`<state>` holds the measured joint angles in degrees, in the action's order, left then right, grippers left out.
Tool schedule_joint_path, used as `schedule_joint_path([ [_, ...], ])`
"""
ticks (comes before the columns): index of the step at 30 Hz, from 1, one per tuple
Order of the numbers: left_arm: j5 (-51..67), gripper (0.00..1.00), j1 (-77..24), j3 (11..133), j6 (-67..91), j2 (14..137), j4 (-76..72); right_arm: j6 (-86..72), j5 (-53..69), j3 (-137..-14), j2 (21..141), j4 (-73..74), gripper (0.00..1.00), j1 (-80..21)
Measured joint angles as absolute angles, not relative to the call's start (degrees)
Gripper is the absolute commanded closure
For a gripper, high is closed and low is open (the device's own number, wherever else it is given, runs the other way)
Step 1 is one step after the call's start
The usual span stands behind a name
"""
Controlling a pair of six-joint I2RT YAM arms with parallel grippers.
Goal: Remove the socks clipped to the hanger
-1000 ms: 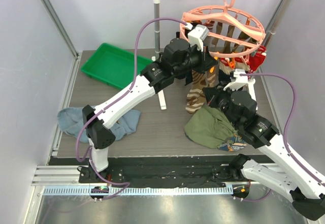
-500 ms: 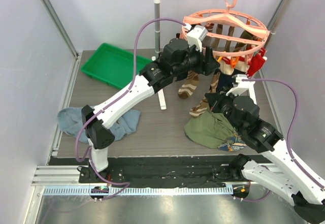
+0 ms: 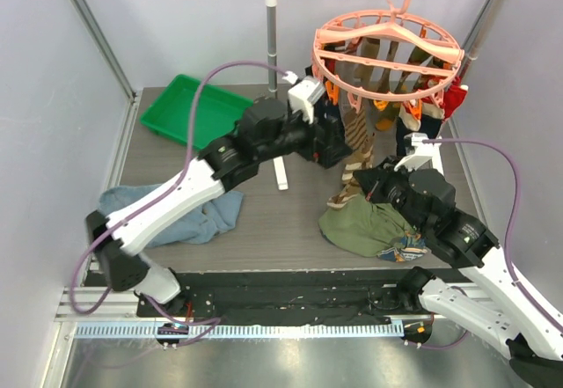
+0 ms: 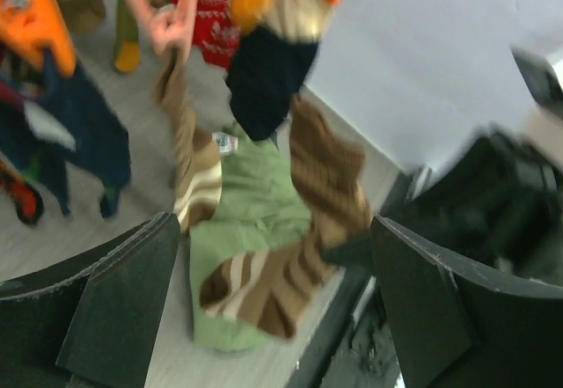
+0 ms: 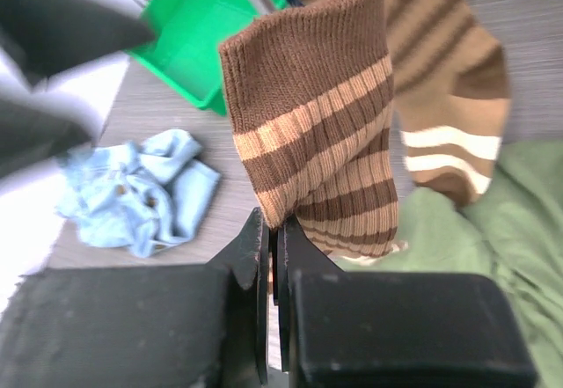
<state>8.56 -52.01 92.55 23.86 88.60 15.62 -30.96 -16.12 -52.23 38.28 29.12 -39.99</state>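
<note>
The salmon-pink hanger (image 3: 387, 45) hangs by its hook from the rail, with several socks still clipped to its pegs: a red one (image 3: 450, 102), a navy one (image 3: 413, 128) and a brown striped one (image 3: 356, 133). My right gripper (image 3: 374, 184) is shut on the edge of another brown striped sock (image 5: 325, 142); its cuff stands free above the jaws (image 5: 277, 230). My left gripper (image 3: 341, 146) is open and empty just left of the hanging socks. Its wrist view shows the wide-apart fingers (image 4: 114, 309), a pegged striped sock (image 4: 189, 164) and the navy sock (image 4: 264, 76).
The grey-and-white rail stand (image 3: 273, 71) holds the hanger. A green tray (image 3: 193, 111) lies at the back left. A blue denim garment (image 3: 176, 212) lies front left. An olive-green garment (image 3: 365, 225) lies under my right gripper.
My left arm has pulled back left and down from the hanger ring, and the hanger has swung back level. My right gripper has kept its hold on the striped sock.
</note>
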Motion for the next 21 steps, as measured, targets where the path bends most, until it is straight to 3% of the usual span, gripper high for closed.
schedule_joint_path([
  [7, 13.5, 0.04, -52.0, 76.5, 23.1, 74.0, 13.0, -35.8, -11.3, -53.8, 39.7, 26.0, 0.99, -40.0],
  [14, 16.9, 0.07, -52.0, 70.4, 22.8, 74.9, 11.8, -41.0, -8.6, -53.6, 41.3, 20.1, 0.99, -40.0],
  [17, 18.1, 0.20, -52.0, 69.7, 22.4, 76.7, 11.7, -42.4, -8.4, -53.1, 41.9, 18.2, 0.99, -40.0],
  [18, 18.2, 0.33, -52.0, 69.7, 22.3, 77.3, 11.7, -42.7, -8.4, -52.8, 42.0, 17.5, 0.99, -40.0],
  [20, 18.2, 0.49, -52.0, 69.7, 22.4, 78.5, 11.4, -43.4, -8.3, -52.0, 42.0, 17.1, 0.99, -40.0],
  [21, 18.2, 0.65, -52.0, 69.7, 22.1, 79.0, 11.4, -43.6, -8.3, -51.7, 42.0, 17.0, 0.99, -40.0],
])
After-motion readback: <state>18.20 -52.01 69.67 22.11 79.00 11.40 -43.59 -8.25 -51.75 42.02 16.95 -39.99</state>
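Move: The striped sock pinched in the right fingers lies about 4 cm back, 4 cm right and 10 cm below the left hand, its toe hanging lower. Another striped sock still hangs some 5 cm ahead, 5 cm right and 5 cm below; the hanger's ring is roughly 13 cm ahead, 9 cm right and 6 cm up. From the right hand, the held sock's middle is 2 cm ahead, 1 cm left and 2 cm below. Left hand backs 6 cm, then sinks 10 towards the toe, part-closing; right carries the pinched sock left and up. ##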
